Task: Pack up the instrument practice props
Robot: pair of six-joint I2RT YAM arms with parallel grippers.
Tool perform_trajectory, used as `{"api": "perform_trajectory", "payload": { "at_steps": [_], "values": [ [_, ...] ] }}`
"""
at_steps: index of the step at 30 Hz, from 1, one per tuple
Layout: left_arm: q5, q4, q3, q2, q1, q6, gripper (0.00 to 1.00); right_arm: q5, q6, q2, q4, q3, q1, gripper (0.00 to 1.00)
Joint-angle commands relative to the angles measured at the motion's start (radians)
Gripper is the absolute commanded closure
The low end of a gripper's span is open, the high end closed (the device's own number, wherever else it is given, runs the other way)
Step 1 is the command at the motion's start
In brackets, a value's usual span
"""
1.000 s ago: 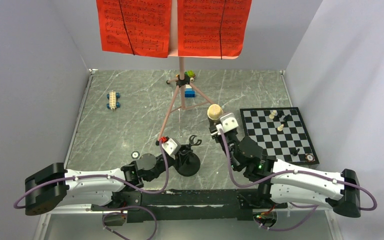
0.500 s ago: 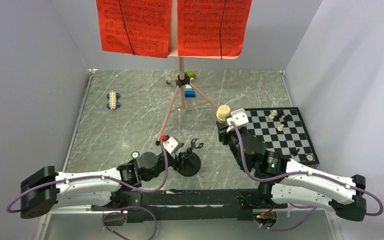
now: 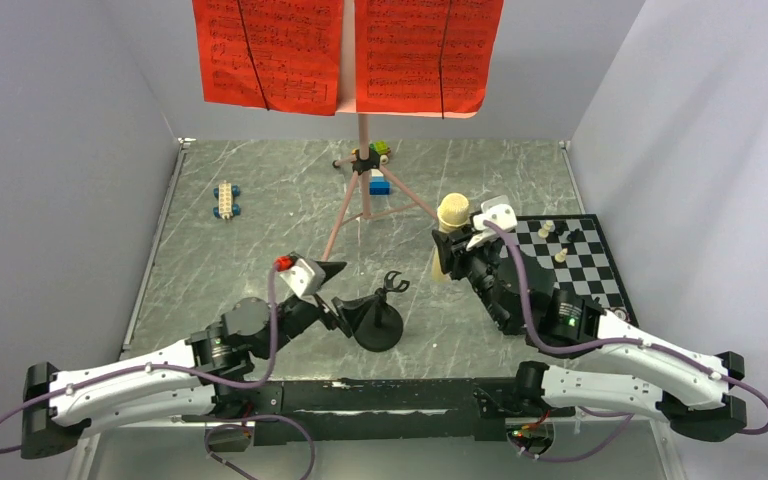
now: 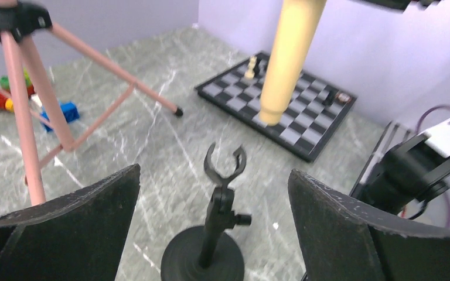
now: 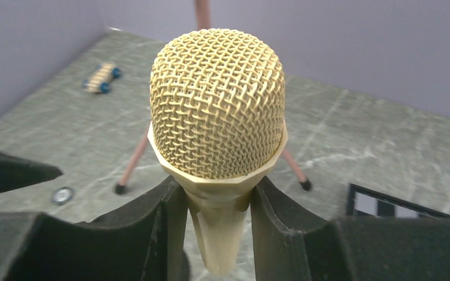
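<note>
The pink music stand (image 3: 364, 135) rises at the back on its tripod, two red sheet-music pages (image 3: 270, 55) on its desk. My right gripper (image 3: 457, 250) is shut on the beige microphone (image 3: 450, 213), holding it upright above the table beside the chessboard. In the right wrist view its mesh head (image 5: 217, 105) stands just above the fingers (image 5: 167, 216). The black round-base mic stand (image 3: 380, 320) stands on the table with its clip empty. My left gripper (image 3: 345, 290) is open wide just left of it; in the left wrist view the stand (image 4: 217, 225) lies between the spread fingers (image 4: 76, 222), untouched.
A chessboard (image 3: 600, 290) with a few pieces lies at the right, partly under the right arm. A beige toy car (image 3: 226, 200) sits at the back left. Coloured block toys (image 3: 379, 183) lie by the tripod hub. Grey walls close in on three sides.
The left gripper opened off the mic stand and drew back to the left. The right gripper carried the microphone slightly up and rightward.
</note>
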Motion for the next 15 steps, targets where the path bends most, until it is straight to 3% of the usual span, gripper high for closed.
{"api": "perform_trajectory", "payload": {
  "at_steps": [1, 9, 15],
  "values": [
    [0.125, -0.006, 0.081, -0.083, -0.005, 0.021, 0.01, -0.223, 0.08, 0.006, -0.029, 0.128, -0.012, 1.0],
    [0.479, 0.023, 0.177, -0.077, 0.073, 0.014, 0.01, -0.579, 0.168, 0.121, -0.097, 0.353, -0.032, 1.0],
    [0.603, 0.04, 0.222, -0.026, 0.169, -0.031, 0.01, -0.798, 0.21, 0.24, -0.104, 0.449, -0.032, 1.0]
  ]
}}
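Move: The microphone, held below its head by the right fingers, has its middle some 5 cm ahead of the left gripper, 16 cm to its right and 4 cm higher. From the right hand, the open left gripper is about 5 cm back, 16 cm left and 8 cm lower. The microphone stand is 1 cm ahead, 5 cm right and 11 cm below the left hand; the tripod is about 28 cm ahead and 2 cm right of it. Right hand lifts the microphone 10 cm and swings it left towards the left gripper, which rises 10 cm, open. ##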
